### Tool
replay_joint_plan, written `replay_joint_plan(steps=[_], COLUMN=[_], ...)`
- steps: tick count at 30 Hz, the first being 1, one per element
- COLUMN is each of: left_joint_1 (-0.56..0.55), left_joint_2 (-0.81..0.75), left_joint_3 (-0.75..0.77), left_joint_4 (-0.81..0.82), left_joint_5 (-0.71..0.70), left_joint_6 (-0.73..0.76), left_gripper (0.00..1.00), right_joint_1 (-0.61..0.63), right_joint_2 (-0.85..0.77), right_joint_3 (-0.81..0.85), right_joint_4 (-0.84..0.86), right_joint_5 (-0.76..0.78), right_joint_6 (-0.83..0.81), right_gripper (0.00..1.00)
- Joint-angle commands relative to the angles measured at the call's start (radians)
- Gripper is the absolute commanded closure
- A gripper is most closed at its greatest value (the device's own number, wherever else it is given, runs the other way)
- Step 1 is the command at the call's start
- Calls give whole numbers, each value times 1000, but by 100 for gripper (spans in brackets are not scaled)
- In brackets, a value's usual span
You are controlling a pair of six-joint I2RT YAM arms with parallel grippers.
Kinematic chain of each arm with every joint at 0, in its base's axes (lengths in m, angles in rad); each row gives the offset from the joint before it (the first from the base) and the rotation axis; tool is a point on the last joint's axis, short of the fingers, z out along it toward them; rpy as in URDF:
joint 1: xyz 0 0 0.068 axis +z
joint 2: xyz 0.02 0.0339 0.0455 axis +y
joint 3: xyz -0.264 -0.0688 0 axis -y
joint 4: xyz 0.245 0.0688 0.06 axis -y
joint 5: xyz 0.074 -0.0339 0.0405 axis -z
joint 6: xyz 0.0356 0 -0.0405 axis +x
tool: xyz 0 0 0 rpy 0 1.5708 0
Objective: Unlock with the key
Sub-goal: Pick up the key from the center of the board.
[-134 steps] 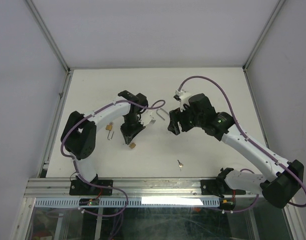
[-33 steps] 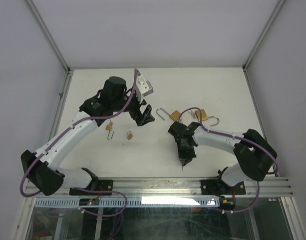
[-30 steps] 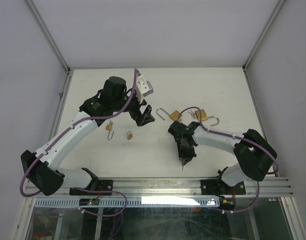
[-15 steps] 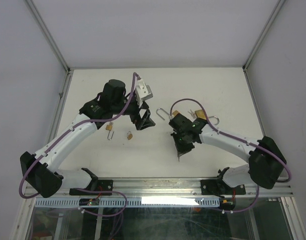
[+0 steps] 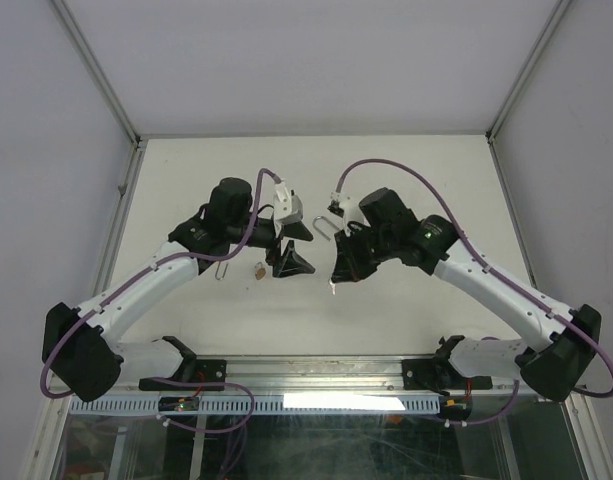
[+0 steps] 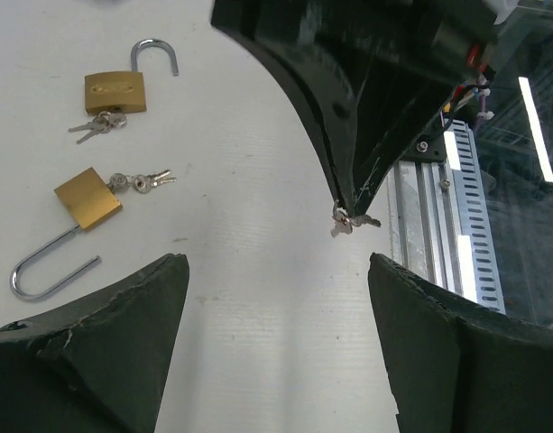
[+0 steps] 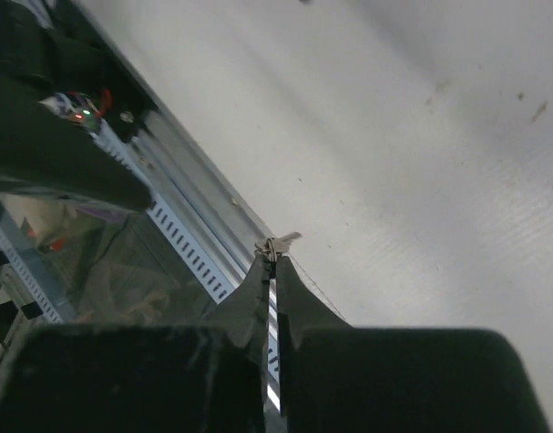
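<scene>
My right gripper (image 5: 334, 283) hangs over the table's middle, shut on a small silver key (image 7: 278, 242). The key (image 6: 349, 219) sticks out past its fingertips in the left wrist view too. My left gripper (image 5: 291, 262) stands open just left of it, with nothing between its fingers (image 6: 105, 347). Two brass padlocks lie beyond with open shackles, one (image 6: 114, 90) farther off and one (image 6: 87, 200) nearer, each with a key bunch at its base. From above, the right arm hides them except one shackle (image 5: 324, 225).
A small brass lock piece (image 5: 258, 269) and a thin shackle (image 5: 219, 268) lie left of centre by the left arm. The metal rail (image 5: 316, 372) runs along the near edge. White enclosure walls stand on the other three sides.
The right gripper has lifted the key off the table near the front edge and carried it up and left. The left gripper has swung up and right to face it.
</scene>
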Motion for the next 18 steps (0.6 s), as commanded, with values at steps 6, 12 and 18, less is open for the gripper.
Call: replay_joint_plan(steps=[6, 12, 18], left_joint_1=[-10, -10, -12], left_joint_2=[-120, -133, -155], left_joint_3=[-170, -193, -192], left_joint_4=[446, 526, 558], left_joint_5=[73, 82, 89], left_joint_6=[-23, -92, -120], left_gripper=[20, 30, 46], right_joint_1=[-42, -45, -75], right_joint_2=[-31, -29, -27], right_joint_3=[220, 284, 320], right_joint_4=[176, 246, 279], right_joint_5=[-220, -255, -267], right_joint_6=[58, 100, 130], right_gripper=[100, 100, 100])
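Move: The key, already pinched at the right fingertips, hangs about 6 cm to the left hand's right, 5 cm back from it and some 7 cm lower. From the right hand, the waiting left gripper is about 8 cm left, 5 cm ahead and 5 cm up. On the table, roughly 17 cm below the right hand, an open padlock lies about 20 cm ahead and 4 cm right; the small padlock is 11 cm ahead and 18 cm left. Still pinching the key, the right hand lifts it quickly, about 15 cm up and 5 cm left, towards the left gripper, its fingers swinging some 30 degrees up from steeply down to point mostly left. The left hand rises about 3.5 cm, tips its fingers up nearly level and closes from wide to about half open, not yet touching the key. ##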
